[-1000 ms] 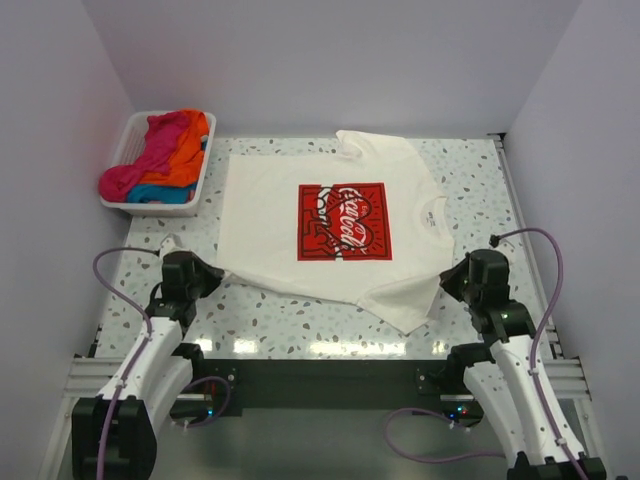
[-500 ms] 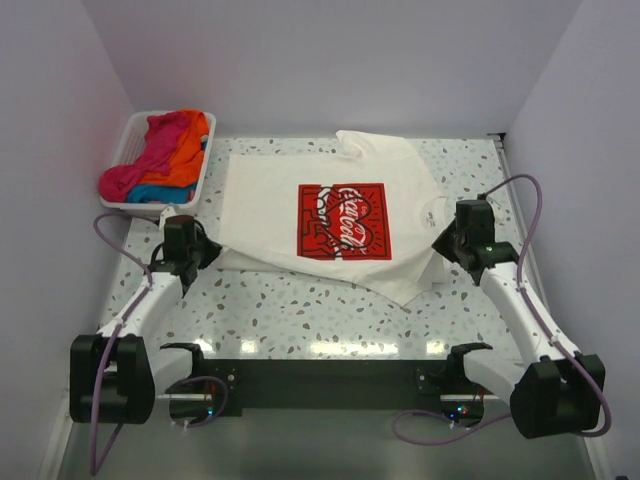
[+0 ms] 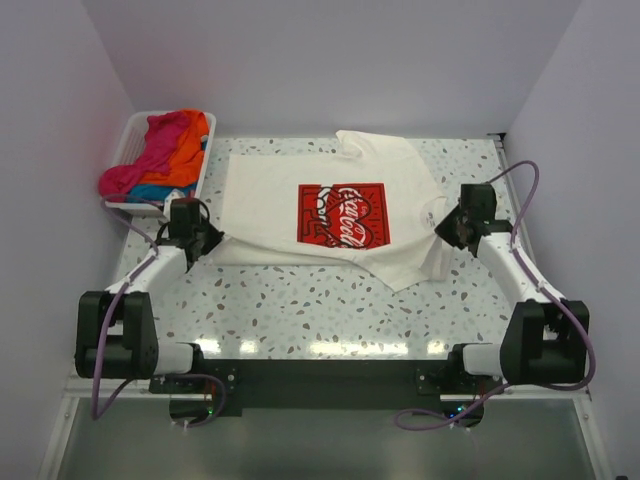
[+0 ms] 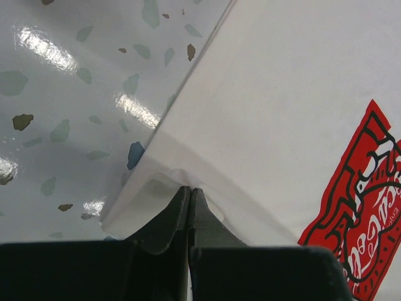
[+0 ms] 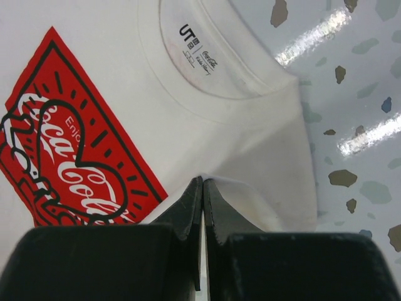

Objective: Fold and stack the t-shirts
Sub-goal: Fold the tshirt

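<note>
A cream-white t-shirt (image 3: 260,200) with a red logo print (image 3: 343,213) lies spread on the speckled table, collar to the right. My left gripper (image 3: 207,243) is shut on the shirt's near-left edge; in the left wrist view its tips (image 4: 190,188) pinch a raised fold of the white cloth (image 4: 282,94). My right gripper (image 3: 447,227) is shut on the cloth by the near shoulder; in the right wrist view it (image 5: 202,180) nips a ridge of the shirt (image 5: 250,138) below the collar (image 5: 207,88). More t-shirts, pink (image 3: 125,180), orange (image 3: 185,150) and blue (image 3: 150,192), lie heaped at the back left.
The heaped shirts lie in a white slatted basket (image 3: 125,140) in the back left corner, close to my left arm. White walls close in the table (image 3: 300,310) on the left, back and right. Both arm bases stand at the near edge.
Both grippers have moved away from the near edge toward the back, pulling the shirt's near edge and sleeve with them. The shirt's near part now lies drawn in closer to the logo.
</note>
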Tool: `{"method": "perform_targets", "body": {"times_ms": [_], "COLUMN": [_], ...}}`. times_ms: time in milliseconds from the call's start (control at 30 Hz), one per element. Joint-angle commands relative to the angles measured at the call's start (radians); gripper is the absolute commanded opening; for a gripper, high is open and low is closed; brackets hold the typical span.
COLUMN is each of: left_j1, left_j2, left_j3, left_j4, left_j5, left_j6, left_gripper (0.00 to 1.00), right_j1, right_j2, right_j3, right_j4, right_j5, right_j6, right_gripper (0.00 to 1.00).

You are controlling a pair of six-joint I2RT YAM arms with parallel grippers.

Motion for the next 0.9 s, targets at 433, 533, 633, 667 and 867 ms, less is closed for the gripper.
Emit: {"method": "perform_targets", "body": {"times_ms": [433,533,633,667,867], "left_j1": [0.0,-0.001,-0.001,-0.001,-0.003], "left_j2": [0.217,0.256,0.286,0.292,0.224], "left_j3": [0.203,0.214,0.227,0.236,0.227], "left_j4": [0.048,0.059,0.07,0.077,0.103], "left_j5": [-0.029,-0.022,-0.019,-0.018,0.008], "left_j6": [0.007,0.005,0.008,0.01,0.022], "left_gripper": [0.0,0.0,0.05,0.13,0.7], "right_j1": [-0.101,-0.109,-0.109,-0.109,-0.1], "right_j2": [0.194,0.24,0.28,0.3,0.209], "right_j3": [0.16,0.175,0.212,0.24,0.214], "right_j4": [0.118,0.143,0.155,0.15,0.107], "right_j5": [-0.137,-0.164,-0.198,-0.201,-0.14], "right_j6": [0.012,0.012,0.003,-0.006,-0.103], "right_gripper": [0.0,0.03,0.16,0.24,0.56]}}
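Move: Ahead of the left hand, about 5 cm out and 5 cm below, is the spot on the t-shirt's hem end where its held corner will go. The red print is some 34 cm to its right and 6 cm farther out; the laundry basket stands about 17 cm left and 20 cm ahead. For the right hand, the laying spot by the collar is roughly 6 cm ahead, 1 cm right and 5 cm down, with the collar 9 cm straight ahead and the red print 27 cm left, 6 cm ahead. Carrying the near side of the t-shirt forward over its flat body, both hands still pinch its two ends, left at the hem and right at the shoulder. The left goes out about 5 cm, then dips beside the hem; the right goes out some 7 cm, drifting slightly right and sinking late as it rolls a little. Both then open, letting go of the cloth, and start to lift. ##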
